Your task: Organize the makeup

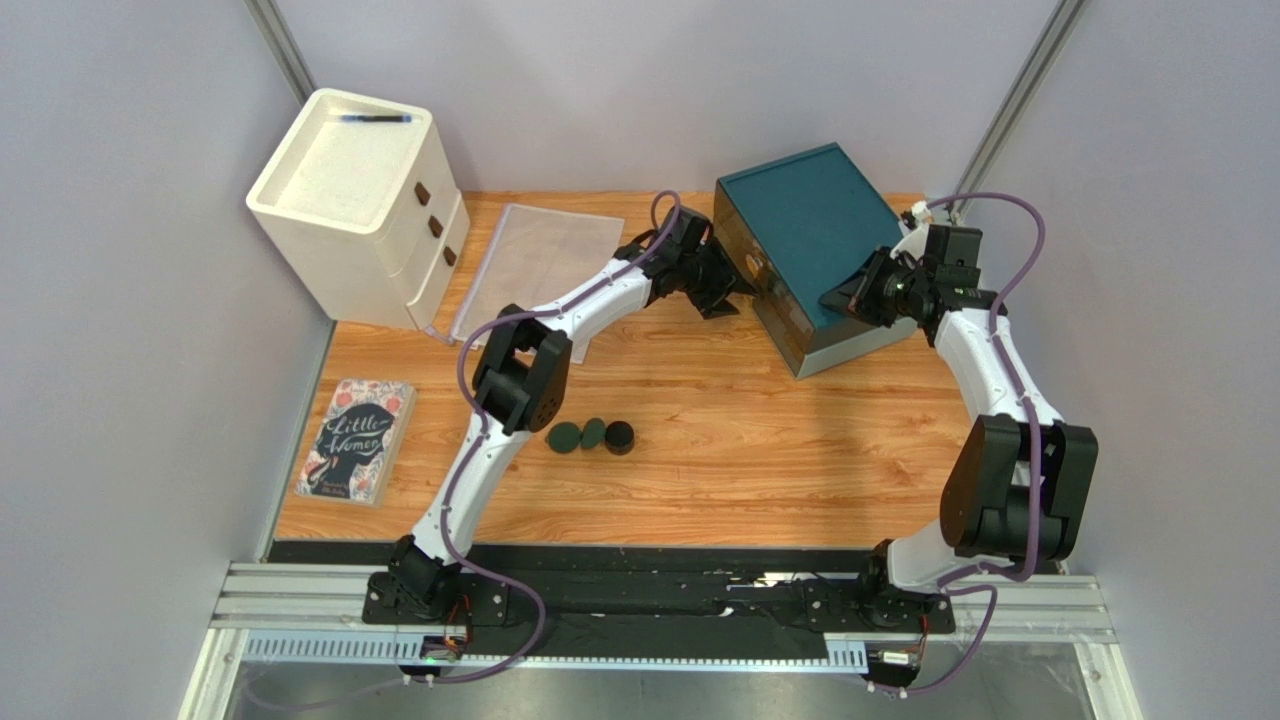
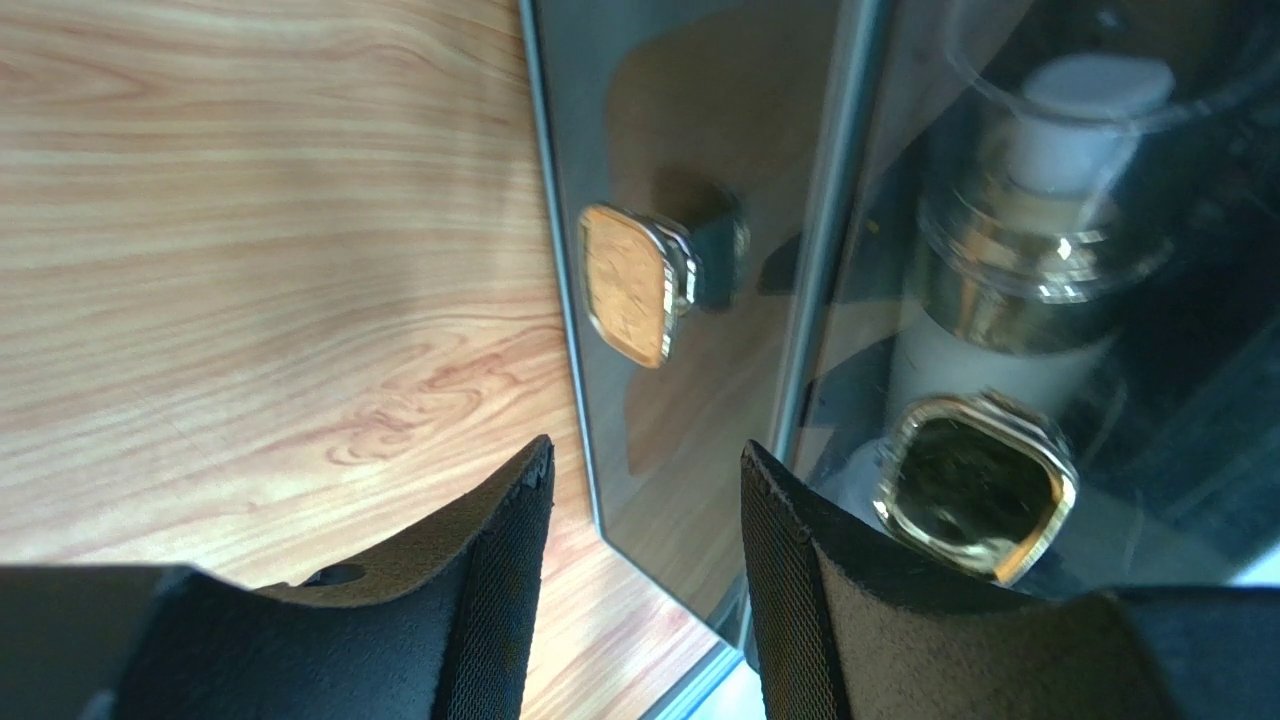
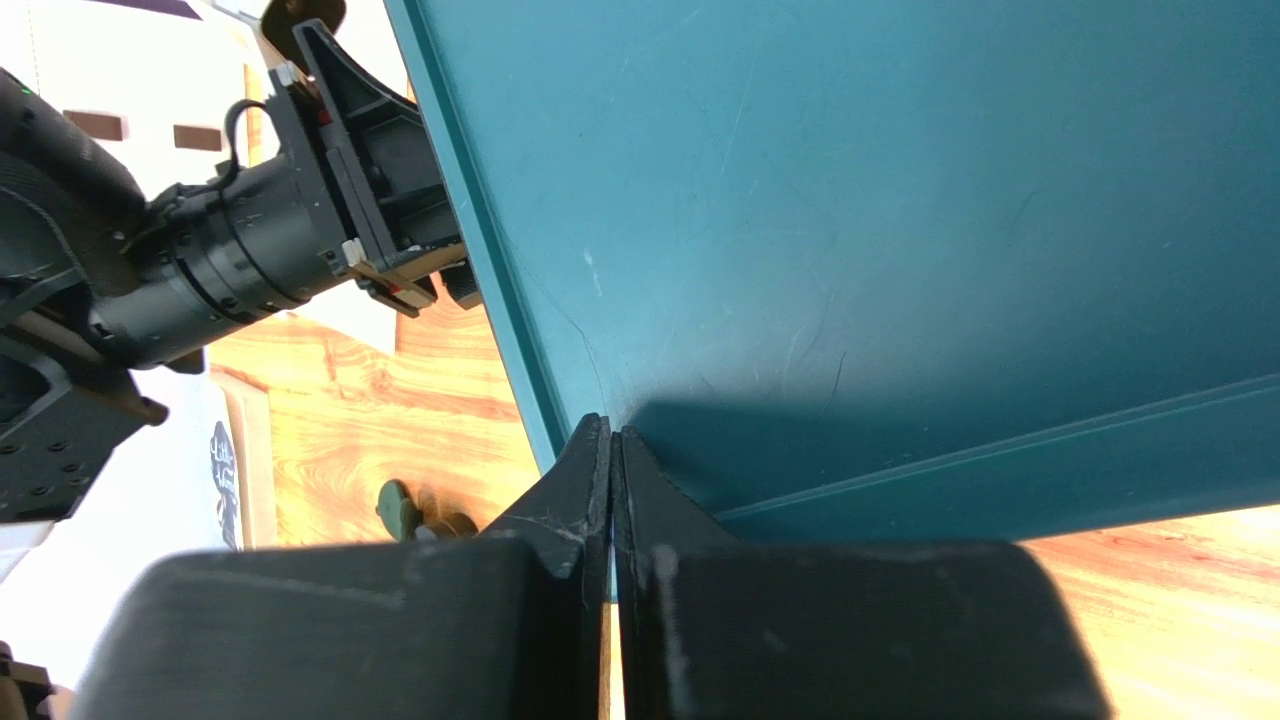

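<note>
Three dark round puffs lie in a row on the wooden table, left of centre; they also show small in the right wrist view. A teal case with smoky glass doors stands at the back right. Through the glass I see a cream bottle with a gold band. My left gripper is open and empty at the case's front left, just short of a gold door knob; a second knob is beside the right finger. My right gripper is shut and empty, its tips against the teal top.
A white drawer unit with a pen on top stands at the back left. A clear zip pouch lies beside it. An illustrated book lies at the table's left edge. Grey walls close in three sides.
</note>
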You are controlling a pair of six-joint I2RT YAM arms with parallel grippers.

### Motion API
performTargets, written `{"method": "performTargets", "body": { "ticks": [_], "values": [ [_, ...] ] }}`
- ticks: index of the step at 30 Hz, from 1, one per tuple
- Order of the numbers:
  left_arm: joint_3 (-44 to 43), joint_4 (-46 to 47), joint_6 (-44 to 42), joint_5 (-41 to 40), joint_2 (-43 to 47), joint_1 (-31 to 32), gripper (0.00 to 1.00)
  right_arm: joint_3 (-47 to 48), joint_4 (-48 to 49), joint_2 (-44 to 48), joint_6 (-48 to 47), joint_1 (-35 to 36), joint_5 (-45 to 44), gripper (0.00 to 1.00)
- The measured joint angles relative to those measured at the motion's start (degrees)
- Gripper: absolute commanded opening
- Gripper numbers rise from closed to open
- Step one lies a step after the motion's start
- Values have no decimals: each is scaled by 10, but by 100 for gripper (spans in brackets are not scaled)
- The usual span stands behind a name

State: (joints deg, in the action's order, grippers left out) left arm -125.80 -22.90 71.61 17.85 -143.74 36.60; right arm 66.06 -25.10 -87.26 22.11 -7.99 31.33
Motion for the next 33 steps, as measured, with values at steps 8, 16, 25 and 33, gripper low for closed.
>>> {"method": "performTargets", "body": {
  "ticks": [8,16,25,33],
  "values": [
    [0,34,36,-2,-20,-11,52,10,-1,-9,2,-14,3,0],
    [-68,33,54,0,-76,-16,43,20,-5,-17,2,-26,3,0],
    [-123,-10,32,-4,-99,-18,26,33,-11,-28,2,-32,3,0],
    [-95,-36,-21,-9,-71,-21,24,40,-19,-36,3,-34,8,0]
  ]
}}
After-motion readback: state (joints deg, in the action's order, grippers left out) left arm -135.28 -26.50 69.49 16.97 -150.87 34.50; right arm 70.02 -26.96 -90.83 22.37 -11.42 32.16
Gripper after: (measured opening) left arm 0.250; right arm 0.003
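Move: Just ahead of the left hand, about 4 cm forward, 1 cm to its right and 3 cm lower, is the lower drawer's square knob. The upper drawer's knob sits roughly 8 cm above that one; the nearest dark jar stands some 20 cm back and 18 cm left of the left hand, 7 cm below. From the right hand, shut at the cabinet's lid, the lower knob is about 6 cm forward, 11 cm left and 9 cm down. Reaching forward about 4 cm and sinking some 2 cm along the cabinet front, the left hand brings its half-open fingers around the lower knob, shuts them to pinch it, then starts drawing back and left, about 1 cm. The closed right fingertips keep resting on the teal lid while shifting some 2.5 cm right and 1 cm forward. ##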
